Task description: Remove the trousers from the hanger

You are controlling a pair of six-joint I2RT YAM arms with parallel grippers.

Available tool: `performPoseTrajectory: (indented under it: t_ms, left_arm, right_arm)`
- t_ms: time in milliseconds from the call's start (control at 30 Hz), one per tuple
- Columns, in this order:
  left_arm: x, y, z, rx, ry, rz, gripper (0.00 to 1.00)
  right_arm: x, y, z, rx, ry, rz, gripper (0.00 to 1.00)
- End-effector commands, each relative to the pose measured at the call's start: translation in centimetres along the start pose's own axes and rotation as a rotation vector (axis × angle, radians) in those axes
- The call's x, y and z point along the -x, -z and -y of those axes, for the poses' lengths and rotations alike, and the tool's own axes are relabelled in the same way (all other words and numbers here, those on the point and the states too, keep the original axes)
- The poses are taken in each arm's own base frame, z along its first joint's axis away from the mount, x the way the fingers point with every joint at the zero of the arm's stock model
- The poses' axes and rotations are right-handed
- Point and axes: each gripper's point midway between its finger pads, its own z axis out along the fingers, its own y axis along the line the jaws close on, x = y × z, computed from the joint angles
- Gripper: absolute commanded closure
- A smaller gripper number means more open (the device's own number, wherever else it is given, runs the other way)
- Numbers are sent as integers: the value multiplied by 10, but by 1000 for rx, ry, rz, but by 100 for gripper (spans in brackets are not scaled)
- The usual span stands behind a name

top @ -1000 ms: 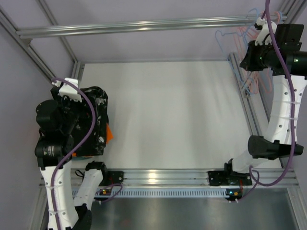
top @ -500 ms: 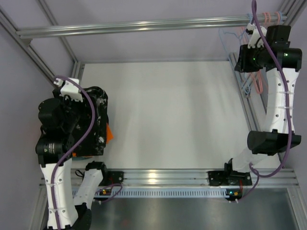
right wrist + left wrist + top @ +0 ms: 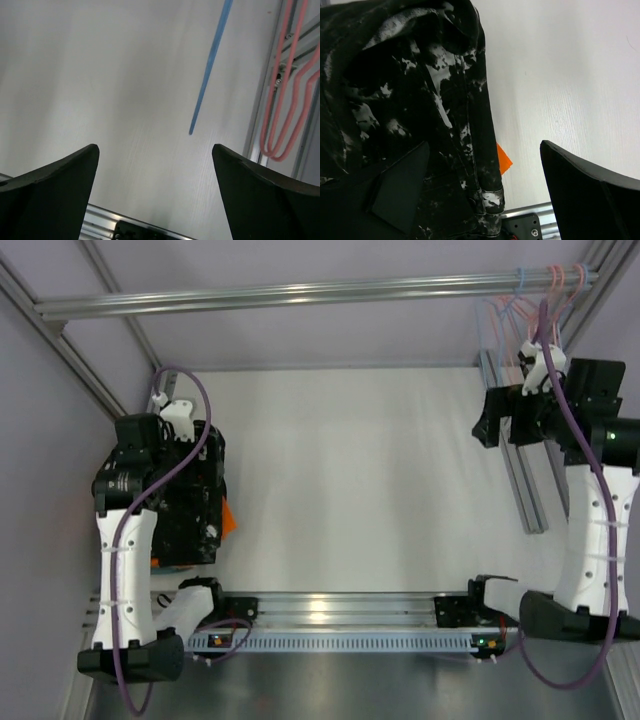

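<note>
The trousers (image 3: 195,505), black with white marks, lie in a heap at the table's left edge, off the hanger. They fill the left of the left wrist view (image 3: 415,100). My left gripper (image 3: 484,150) hangs open just above them, with nothing between its fingers. The light blue hanger (image 3: 520,280) hangs from the rail at the back right, and one blue wire (image 3: 210,65) of it shows in the right wrist view. My right gripper (image 3: 155,147) is open and empty, a little below and in front of that wire (image 3: 497,425).
A corner of an orange garment (image 3: 502,159) sticks out from under the trousers (image 3: 229,520). Pink hangers (image 3: 285,100) hang beside the blue one on the rail (image 3: 300,292). An aluminium post (image 3: 515,455) runs along the table's right side.
My right gripper has opened, let go of the hanger and drawn down away from the rail. The hanger now hangs free. My left arm has shifted back over the trousers.
</note>
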Motion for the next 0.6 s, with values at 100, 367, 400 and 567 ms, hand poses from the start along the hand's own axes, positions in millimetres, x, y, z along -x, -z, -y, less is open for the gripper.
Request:
performPoseTrajectory:
  t_ms: [100,367,400,567]
  left_arm:
    - [-9,13,14,-53,23,-3,2]
    - [-14,33,10,-6,12,5,2]
    - [-13,37,11,-3,9,13,2]
    - [-15,51,7,36,-2,26,2]
  right_arm:
    - [-26,45,-62,242,78,132,1]
    - [-88,60,-114,498,124,114,1]
    - [-89,59,-114,496,128,119,1]
    - [-91,57,-116,509,135,131,1]
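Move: The trousers lie folded under the left hand, their middle about 10 cm to its left, roughly level with it fore and aft and some 23 cm below; an orange cloth corner pokes out some 4 cm left and 4 cm back, slightly lower. From the right hand the trousers are about 50 cm left, 3 cm back and 31 cm lower, while the returned blue hanger hangs roughly 12 cm ahead and 3 cm right, with pink hangers about 10 cm right and 12 cm ahead. Back and to the left, the right hand draws quickly away from the hanging hangers, about 13 cm back and 8 cm across, sinking a little later on, while it rolls left side up and turns counter-clockwise, some 25 degrees in all; its fingers stay open and empty. The left hand, also open, eases back about 4 cm above the trousers without touching them. ##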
